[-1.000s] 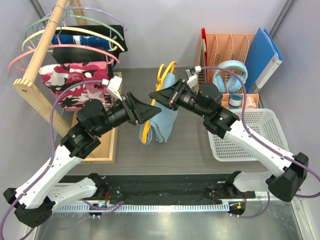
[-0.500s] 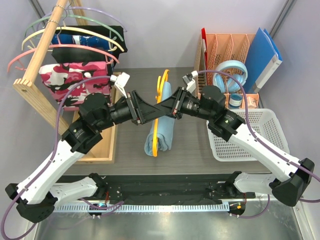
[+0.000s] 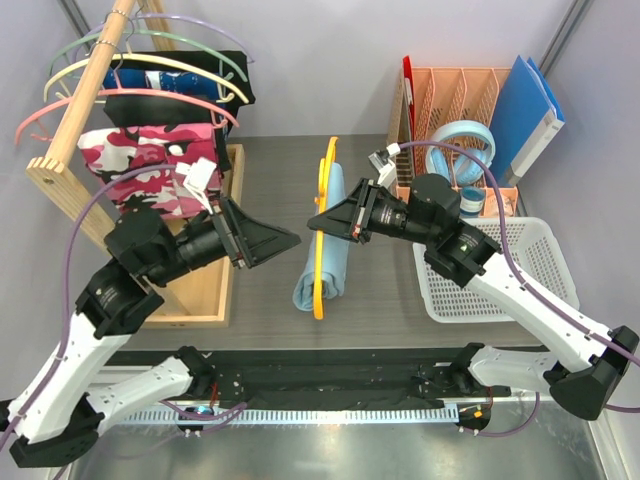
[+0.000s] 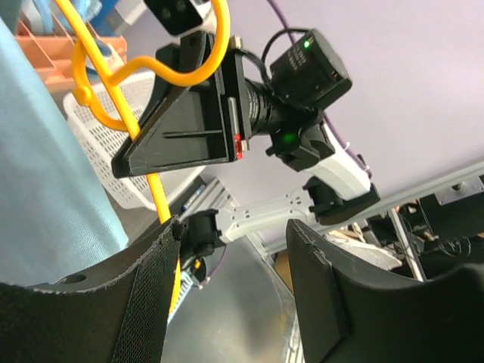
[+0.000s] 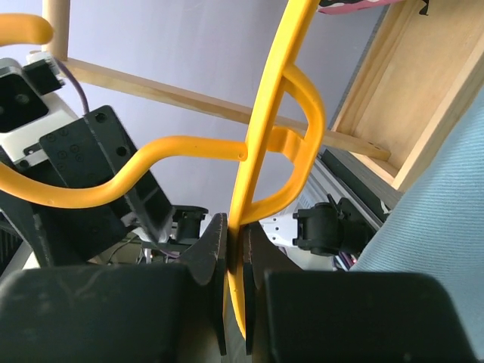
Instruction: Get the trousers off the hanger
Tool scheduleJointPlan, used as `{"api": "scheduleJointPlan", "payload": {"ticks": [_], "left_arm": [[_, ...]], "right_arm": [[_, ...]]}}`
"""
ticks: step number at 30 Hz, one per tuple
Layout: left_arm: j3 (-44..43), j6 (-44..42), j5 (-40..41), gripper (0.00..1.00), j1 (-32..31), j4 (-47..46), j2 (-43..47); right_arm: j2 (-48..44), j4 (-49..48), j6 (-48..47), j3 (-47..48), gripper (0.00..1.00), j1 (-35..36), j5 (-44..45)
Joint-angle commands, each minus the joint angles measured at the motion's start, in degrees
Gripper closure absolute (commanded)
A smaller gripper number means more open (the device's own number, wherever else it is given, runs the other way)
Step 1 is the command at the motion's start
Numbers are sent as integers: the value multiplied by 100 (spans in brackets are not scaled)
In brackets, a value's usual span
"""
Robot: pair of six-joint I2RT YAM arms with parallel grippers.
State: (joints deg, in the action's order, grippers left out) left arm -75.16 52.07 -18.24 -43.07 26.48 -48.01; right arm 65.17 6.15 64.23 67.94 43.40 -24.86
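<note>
The yellow-orange hanger (image 3: 319, 285) hangs edge-on over the middle of the table. The light sky-blue trousers (image 3: 338, 255) are draped over its lower bar. My right gripper (image 3: 314, 224) is shut on the hanger's upper arm, just below the hook. The right wrist view shows the jaws pinched on the yellow plastic (image 5: 240, 249), with the trousers (image 5: 446, 227) at the right edge. My left gripper (image 3: 296, 238) is open and empty, a little left of the hanger. In the left wrist view (image 4: 234, 280) its fingers stand wide apart, with the hanger (image 4: 155, 193) and the trousers (image 4: 45, 189) beyond.
A wooden rack (image 3: 75, 140) at the left holds several pastel hangers, dark garments and a pink camouflage garment (image 3: 140, 165). A white basket (image 3: 500, 270) stands at the right. Behind it are an orange file organizer (image 3: 450, 95), blue headphones (image 3: 462, 145) and a blue folder (image 3: 530, 110).
My left gripper has drawn back to the left, away from the hanger. The hanger with the trousers stays held by my right gripper and now hangs straighter.
</note>
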Motion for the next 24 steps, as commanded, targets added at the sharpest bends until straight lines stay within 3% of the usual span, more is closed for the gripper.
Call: {"api": "scheduleJointPlan", "payload": {"ticks": [1, 6, 18, 24], "left_arm": [[343, 258, -557, 42, -8, -221, -498], [466, 321, -541, 43, -8, -327, -640], [880, 1190, -1076, 54, -88, -1822, -955], [906, 1340, -1147, 75, -140, -1988, -956]], "right_arm": [[-241, -1151, -253, 588, 99, 28, -273], [-180, -1221, -209, 676, 99, 28, -335], [-92, -1397, -139, 589, 99, 28, -405], [-57, -1433, -174, 571, 99, 20, -388]]}}
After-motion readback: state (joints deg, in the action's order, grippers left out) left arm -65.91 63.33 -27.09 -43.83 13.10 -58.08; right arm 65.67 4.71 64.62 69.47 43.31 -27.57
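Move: Off to the left hand's right and below lies the stretch of yellow hanger bar it goes for: about 7 cm right, 6 cm down and 2 cm ahead. The right gripper, pinching the bar, is some 6 cm ahead, 7 cm right and 6 cm lower; the light-blue trousers hang about 3 cm ahead, 8 cm right, their middle 16 cm down. From the right hand, that stretch lies roughly 4 cm straight back, about level. Dipping some 7 cm while moving right and slightly forward, the left hand brings its open fingers down to the hanger bar, then eases up a little and keeps reaching right, just behind the right gripper. It rolls about 15 degrees, forward side down, swings slightly clockwise and closes its fingers about halfway around the bar. The right hand keeps its pinch on the hanger, rising about 1.5 cm. ##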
